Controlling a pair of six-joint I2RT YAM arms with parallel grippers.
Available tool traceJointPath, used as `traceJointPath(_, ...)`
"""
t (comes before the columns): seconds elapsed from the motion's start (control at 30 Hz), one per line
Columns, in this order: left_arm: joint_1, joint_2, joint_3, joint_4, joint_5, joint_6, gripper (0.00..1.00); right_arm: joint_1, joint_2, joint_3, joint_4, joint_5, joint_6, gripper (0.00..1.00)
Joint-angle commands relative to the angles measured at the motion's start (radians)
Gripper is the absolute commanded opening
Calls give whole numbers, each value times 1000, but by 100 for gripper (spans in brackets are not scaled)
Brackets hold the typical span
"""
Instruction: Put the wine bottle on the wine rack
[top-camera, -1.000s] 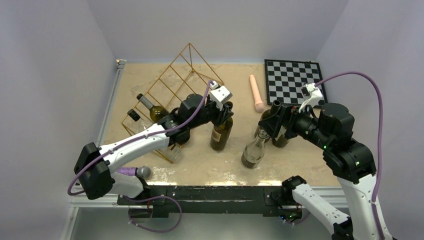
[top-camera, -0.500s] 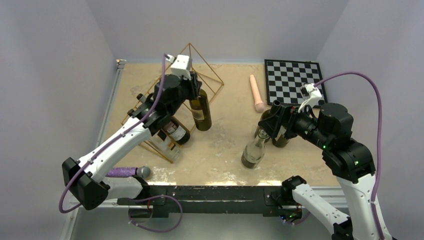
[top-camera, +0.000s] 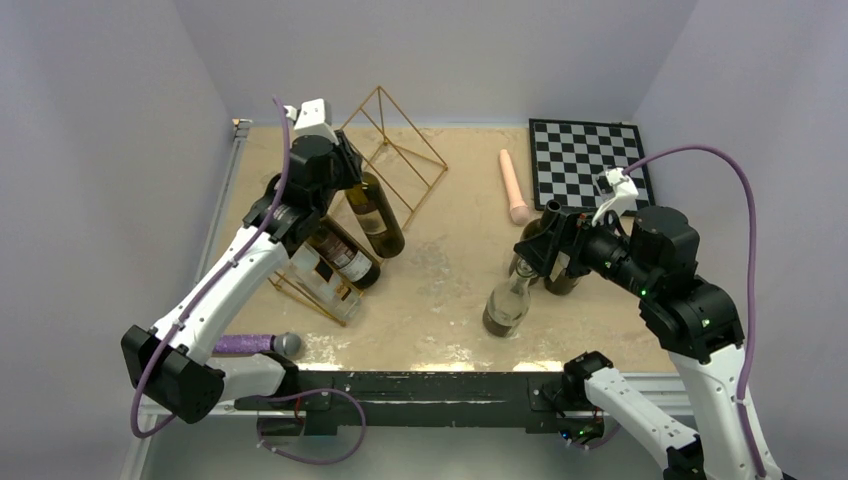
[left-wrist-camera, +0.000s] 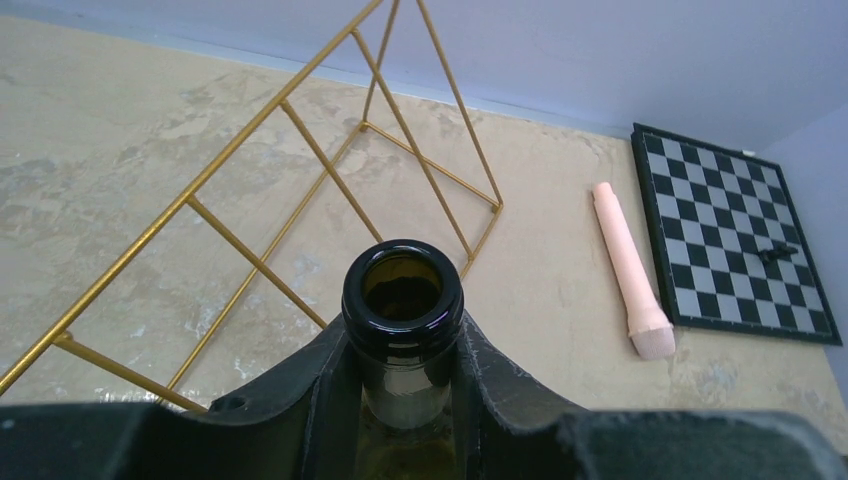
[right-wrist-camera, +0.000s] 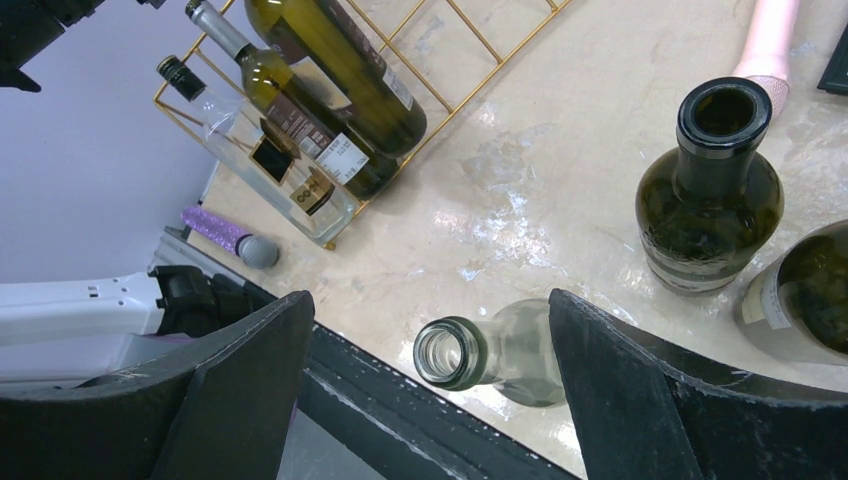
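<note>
My left gripper (top-camera: 343, 172) is shut on the neck of a dark green wine bottle (top-camera: 376, 215). It holds the bottle tilted over the sloping grid of the gold wire wine rack (top-camera: 381, 90), next to a labelled dark bottle (top-camera: 343, 257) and a clear bottle (top-camera: 322, 285) lying in the rack. In the left wrist view the black fingers (left-wrist-camera: 320, 380) clamp just below the bottle's open mouth (left-wrist-camera: 402, 290), with the rack (left-wrist-camera: 283, 103) beyond. My right gripper (right-wrist-camera: 428, 300) stands open above an upright clear bottle (right-wrist-camera: 485, 350), touching nothing.
Two dark bottles (top-camera: 555, 250) stand behind the clear one (top-camera: 505, 300) under the right arm. A pink cylinder (top-camera: 514, 187) and a chessboard (top-camera: 585, 160) lie at the back right. A purple-handled microphone (top-camera: 255, 344) rests at the near left edge.
The left arm carried the dark green bottle from the table's middle back and left to the rack and tilted it over the grid. The right arm has barely moved.
</note>
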Motion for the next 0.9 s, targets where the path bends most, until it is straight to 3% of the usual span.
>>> traceJointPath(0.0,56,-5,22,122,12,-106,0,-3,-2,-7,46,-27,0,92)
traceJointPath(0.53,134,57,-61,166,41,-191,0,-3,13,-15,53,-27,3,92)
traceJointPath(0.87,144,62,-107,200,-32,-188,0,-3,19,-32,62,-25,6,92)
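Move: The left hand holds a dark wine bottle by its neck over the rack. The empty slot it is bound for is centred about 16 cm below the hand, some 2 cm back and 1 cm left. The racked wine bottle lies beside that slot, roughly 8 cm back and 7 cm left of the hand; the clear bottle beyond it is about 14 cm back and 11 cm left. From the right hand the slot is some 29 cm left, 15 cm ahead and 19 cm below. Keeping its pinch on the neck, the left hand lays the bottle onto the rack's sloping rungs beside the racked wine bottle. It first slides left and forward, then sinks about 6 cm and levels off, drifting a little farther left. The wrist turns about 10 degrees counter-clockwise and tips slightly down. ##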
